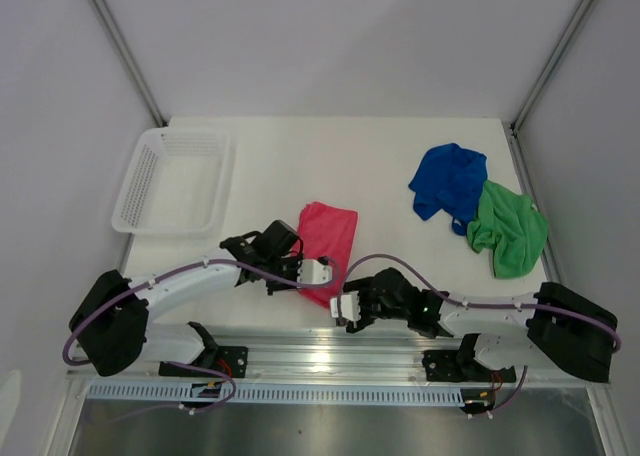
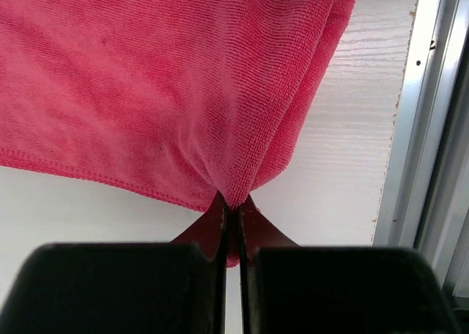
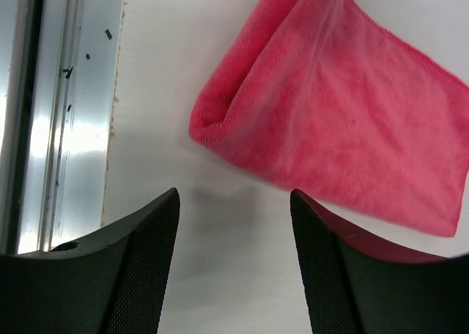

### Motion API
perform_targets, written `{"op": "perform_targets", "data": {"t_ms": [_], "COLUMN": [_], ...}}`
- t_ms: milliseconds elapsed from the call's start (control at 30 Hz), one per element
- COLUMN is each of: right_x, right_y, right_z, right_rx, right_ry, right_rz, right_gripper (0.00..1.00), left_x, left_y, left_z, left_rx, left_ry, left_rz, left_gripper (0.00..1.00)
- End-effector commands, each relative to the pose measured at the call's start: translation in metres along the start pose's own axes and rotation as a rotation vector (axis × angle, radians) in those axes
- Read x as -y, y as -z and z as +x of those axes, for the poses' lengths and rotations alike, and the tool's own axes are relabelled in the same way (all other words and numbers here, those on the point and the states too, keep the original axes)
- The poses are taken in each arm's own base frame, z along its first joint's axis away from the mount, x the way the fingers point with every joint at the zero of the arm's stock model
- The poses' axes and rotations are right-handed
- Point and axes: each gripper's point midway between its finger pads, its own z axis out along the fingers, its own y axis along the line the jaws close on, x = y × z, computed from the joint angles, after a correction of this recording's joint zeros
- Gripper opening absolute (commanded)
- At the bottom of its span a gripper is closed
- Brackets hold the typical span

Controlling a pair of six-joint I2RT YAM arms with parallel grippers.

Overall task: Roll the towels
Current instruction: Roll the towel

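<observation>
A pink-red towel [image 1: 330, 234] lies folded on the white table, near the front edge. My left gripper [image 1: 318, 272] is shut on its near edge; in the left wrist view the black jaws [image 2: 233, 203] pinch a fold of the pink-red towel [image 2: 183, 78], which pulls up into a peak. My right gripper [image 1: 342, 306] stands open just right of that corner, low over the table. Its fingers [image 3: 234, 195] are spread with bare table between them, and the pink-red towel [image 3: 330, 121] lies just beyond the tips. A crumpled blue towel [image 1: 450, 181] and a crumpled green towel [image 1: 510, 231] lie touching at the right.
A white mesh basket [image 1: 175, 181] stands at the back left of the table. An aluminium rail [image 1: 330, 356] runs along the front edge, close to both grippers. Grey walls enclose the table on three sides.
</observation>
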Motion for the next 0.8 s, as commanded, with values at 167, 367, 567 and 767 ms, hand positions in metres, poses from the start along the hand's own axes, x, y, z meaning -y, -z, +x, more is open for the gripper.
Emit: {"op": "perform_targets", "data": {"t_ms": [167, 367, 567, 767], "right_x": [0.014, 0.004, 0.011, 0.009], "right_y": [-0.028, -0.03, -0.032, -0.028], "right_z": [-0.033, -0.039, -0.035, -0.037], "right_rx": [0.115, 0.161, 0.129, 0.128], "right_ry": [0.117, 0.065, 0.028, -0.02], "right_rz": [0.104, 0.065, 0.12, 0.104], "right_gripper": [0.62, 0.44, 0.3, 0.08], "left_x": [-0.004, -0.001, 0.007, 0.013], "left_y": [0.006, 0.005, 0.005, 0.007], "left_z": [-0.017, -0.014, -0.013, -0.006], "left_rx": [0.049, 0.042, 0.05, 0.024], "left_ry": [0.027, 0.051, 0.081, 0.086], "left_rz": [0.031, 0.05, 0.087, 0.109], "left_gripper": [0.01, 0.01, 0.01, 0.01]}}
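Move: The right gripper, about two-thirds open, goes for the red towel's near right corner: some 5 cm to its left, level fore and aft, about 2 cm below. The left gripper, already pinching the near left corner, stands about 12 cm to the right hand's left and 2 cm farther out. The flat part of the towel centres 11 cm ahead of the right hand and 4 cm left. From the left hand, the right corner lies about 7 cm right, 2 cm back, 2 cm down. Bring the right gripper about 4 cm left towards the left gripper, dipping about a centimetre so the open fingers straddle the near right corner of the red towel. Ease back up as the fingers close and pinch that corner. Keep the left gripper shut on its corner, drawing it back about 1 cm towards the base with a slight tilt. ##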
